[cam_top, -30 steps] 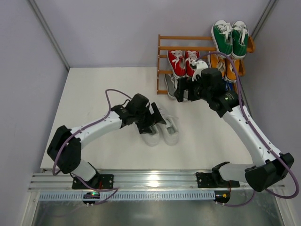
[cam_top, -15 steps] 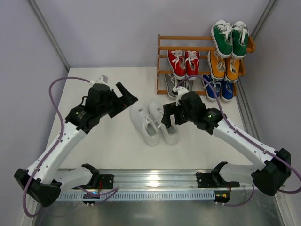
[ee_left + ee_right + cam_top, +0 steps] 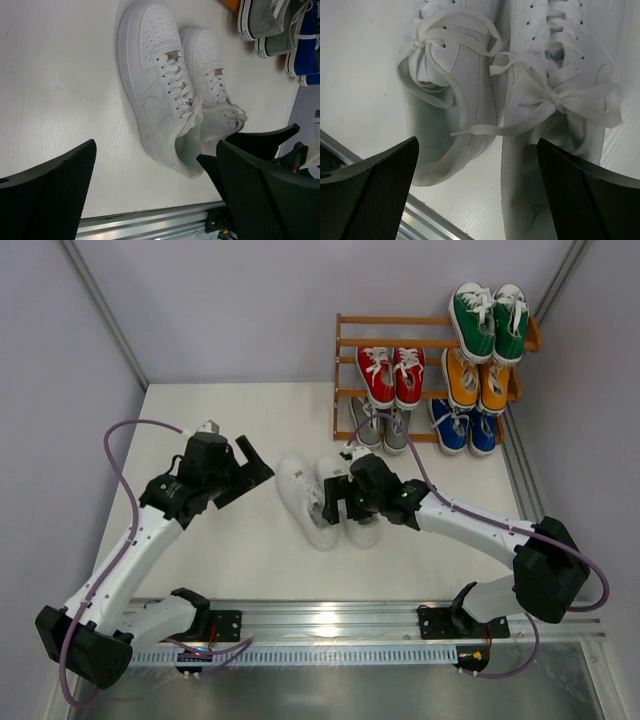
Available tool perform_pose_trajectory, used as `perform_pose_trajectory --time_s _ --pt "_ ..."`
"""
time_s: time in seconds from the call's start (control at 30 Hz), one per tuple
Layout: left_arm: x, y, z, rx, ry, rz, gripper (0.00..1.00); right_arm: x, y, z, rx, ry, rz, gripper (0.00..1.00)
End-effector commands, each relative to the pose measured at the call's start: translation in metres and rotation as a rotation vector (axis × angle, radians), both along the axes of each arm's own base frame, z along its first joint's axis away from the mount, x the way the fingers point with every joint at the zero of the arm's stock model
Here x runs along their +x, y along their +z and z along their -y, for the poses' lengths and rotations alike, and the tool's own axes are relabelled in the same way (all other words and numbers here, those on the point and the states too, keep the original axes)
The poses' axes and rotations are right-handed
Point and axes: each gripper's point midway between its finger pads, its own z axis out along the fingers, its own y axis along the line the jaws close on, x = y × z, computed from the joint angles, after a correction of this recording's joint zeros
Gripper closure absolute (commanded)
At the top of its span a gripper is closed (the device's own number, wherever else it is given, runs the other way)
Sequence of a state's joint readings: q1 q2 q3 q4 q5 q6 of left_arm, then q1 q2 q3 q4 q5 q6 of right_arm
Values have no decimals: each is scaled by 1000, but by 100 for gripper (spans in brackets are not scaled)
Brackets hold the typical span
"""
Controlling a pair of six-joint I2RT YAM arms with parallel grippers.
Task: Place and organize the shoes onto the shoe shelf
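Observation:
A pair of white shoes (image 3: 305,502) lies on the table, toes toward the shoe shelf (image 3: 345,345). My right gripper (image 3: 338,502) is open and empty just above the pair's heels. In the right wrist view its jaws (image 3: 477,145) straddle the gap between the left shoe (image 3: 445,100) and the right shoe (image 3: 560,75). My left gripper (image 3: 258,462) is open and empty, to the left of the pair. Its wrist view (image 3: 156,150) shows both white shoes (image 3: 160,90). The shelf holds green shoes (image 3: 488,320), red shoes (image 3: 391,375) and orange shoes (image 3: 475,383). Grey shoes (image 3: 380,425) and blue shoes (image 3: 463,427) sit at its foot.
Grey walls close in the table on the left, back and right. A metal rail (image 3: 330,625) runs along the near edge. The shelf's left half has bare slats on its top tier (image 3: 390,322).
My left arm has drawn back to the left, away from the white pair. My right arm has come down from the shelf front to the heels of the white pair.

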State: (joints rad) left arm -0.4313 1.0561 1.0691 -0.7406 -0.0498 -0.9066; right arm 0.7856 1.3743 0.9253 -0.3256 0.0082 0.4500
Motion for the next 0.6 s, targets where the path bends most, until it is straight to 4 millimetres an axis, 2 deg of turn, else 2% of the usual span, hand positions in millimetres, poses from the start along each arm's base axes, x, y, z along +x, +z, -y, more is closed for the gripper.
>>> perform_pose_trajectory --time_s 0.0,0.23,0.33,0.4,0.57 --pt "-2 4 -8 22 3 29 0 10 -3 -18 25 -28 5 0" --pt "-3 1 -12 28 6 21 0 14 -48 -11 -135 -98 -97 0" --pt "-5 2 -14 30 3 18 0 10 -55 -7 -207 -106 -120 0" --pt "-5 2 -16 32 5 19 0 7 -52 -2 -245 -108 -112 0" --pt "-9 5 -24 42 12 30 0 -18 -49 35 -408 -73 -168 0"
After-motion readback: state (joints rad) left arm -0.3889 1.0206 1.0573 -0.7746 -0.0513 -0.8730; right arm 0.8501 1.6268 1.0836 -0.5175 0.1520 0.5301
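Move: My right hand hangs open over the heel openings of the white pair. The left white shoe's middle is about 3 cm ahead and 8 cm left of it, the right white shoe's 3 cm ahead and 2 cm right, both some 8 cm below. The grey shoes on the shelf lie roughly 21 cm ahead, 9 cm right and 4 cm lower. From my left hand, the left white shoe is about 11 cm right, 3 cm back and 17 cm below. I lower my right hand about 5 cm almost straight down onto the heel ends of the white shoes, fingers wide open, so that one finger dips into each shoe's opening with the two inner walls between them. Then I hold that height and keep tipping the wrist, some 15 degrees in all, its left side dropping and the fingers steepening. My left hand, empty and open, eases a little left, away from the pair. ##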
